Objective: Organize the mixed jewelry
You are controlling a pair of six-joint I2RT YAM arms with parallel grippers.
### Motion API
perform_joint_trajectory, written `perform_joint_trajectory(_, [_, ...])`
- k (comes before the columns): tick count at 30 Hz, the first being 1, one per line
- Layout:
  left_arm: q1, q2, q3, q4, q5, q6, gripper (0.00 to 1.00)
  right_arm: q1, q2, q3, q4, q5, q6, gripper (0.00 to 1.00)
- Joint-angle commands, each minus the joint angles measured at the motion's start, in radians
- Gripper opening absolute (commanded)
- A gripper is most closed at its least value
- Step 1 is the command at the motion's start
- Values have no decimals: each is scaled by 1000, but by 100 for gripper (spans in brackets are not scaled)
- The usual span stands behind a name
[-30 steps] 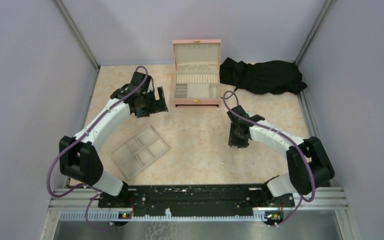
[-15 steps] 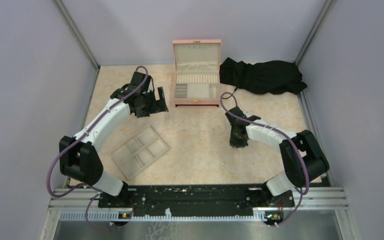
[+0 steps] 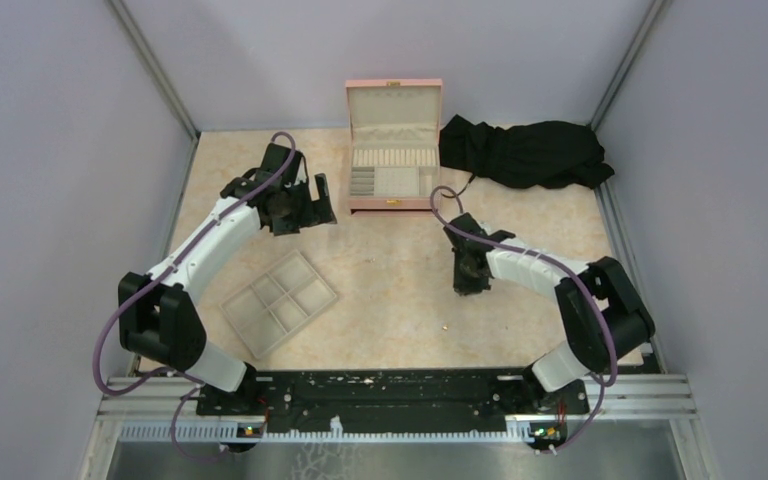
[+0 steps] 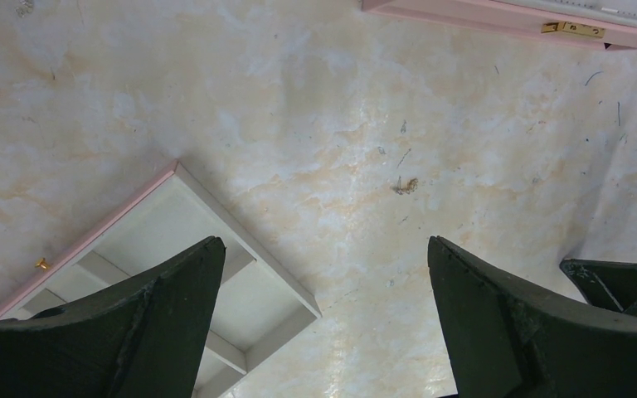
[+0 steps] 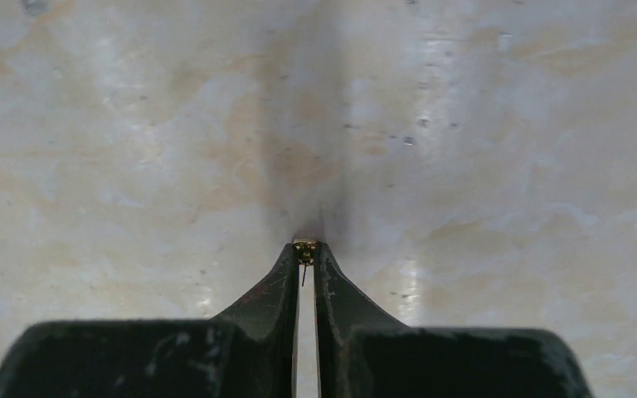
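Observation:
In the right wrist view my right gripper [image 5: 305, 249] is shut, pinching a tiny gold stud [image 5: 304, 250] at its very tips, right at the marbled tabletop. From above, this gripper [image 3: 466, 286] points down at mid-table, right of centre. My left gripper [image 3: 305, 207] hangs wide open left of the pink box [image 3: 394, 205], holding nothing. Between its spread fingers [image 4: 323, 242] I see bare table and a corner of the beige tray [image 4: 216, 249]. Other jewelry lies loose: a thin gold piece [image 4: 405, 186] and a gold speck [image 4: 41, 264].
The pink box stands open at the back centre, with cream lining and a gold latch [image 4: 572, 29]. A black cloth [image 3: 525, 152] lies bunched at the back right. The divided tray [image 3: 280, 302] sits at the front left. Grey walls close in both sides.
My right gripper has closed from part open to shut on the gold stud, and its arm has shifted slightly left and away. The left arm has not moved.

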Motion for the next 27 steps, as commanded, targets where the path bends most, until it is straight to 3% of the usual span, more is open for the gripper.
perform_joint_trajectory(1, [-4, -29, -14, 18, -5, -6, 98, 83, 45, 97, 29, -70, -44, 1])
perform_joint_trajectory(9, [15, -17, 8, -19, -51, -22, 98, 261, 206, 342, 4, -83, -132, 1])
perform_joint_trajectory(21, [403, -56, -62, -151, 16, -60, 98, 379, 338, 592, 59, -215, -215, 1])
perform_joint_trajectory(27, [501, -65, -64, -173, 55, -62, 98, 444, 418, 728, 90, -286, -277, 1])
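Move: The right hand, just above the table with the small gold earring already pinched, has the middle of the divided tray about 40 cm to its left and 3 cm back; a silver piece lies some 21 cm left and 8 cm ahead, a loose gold piece 9 cm back and 5 cm left, and the pink jewelry box 27 cm ahead and 15 cm left. The open left hand hovers about 15 cm above the table, with the silver necklace 9 cm ahead and 9 cm left of it, the tray 12 cm back and 9 cm left, and the box 17 cm ahead and 16 cm right. The right hand keeps the gold earring pinched in its shut fingertips and carries it left towards the tray's near-right corner, about 24 cm, rising some 6 cm on the way and turning counter-clockwise nearly 40 degrees while its left side tips up a little. After a short wait the left hand, empty and still wide open, swings some 16 cm left beyond the tray's far side, clearing the way, turning counter-clockwise nearly 30 degrees and sinking a couple of centimetres without touching anything. ##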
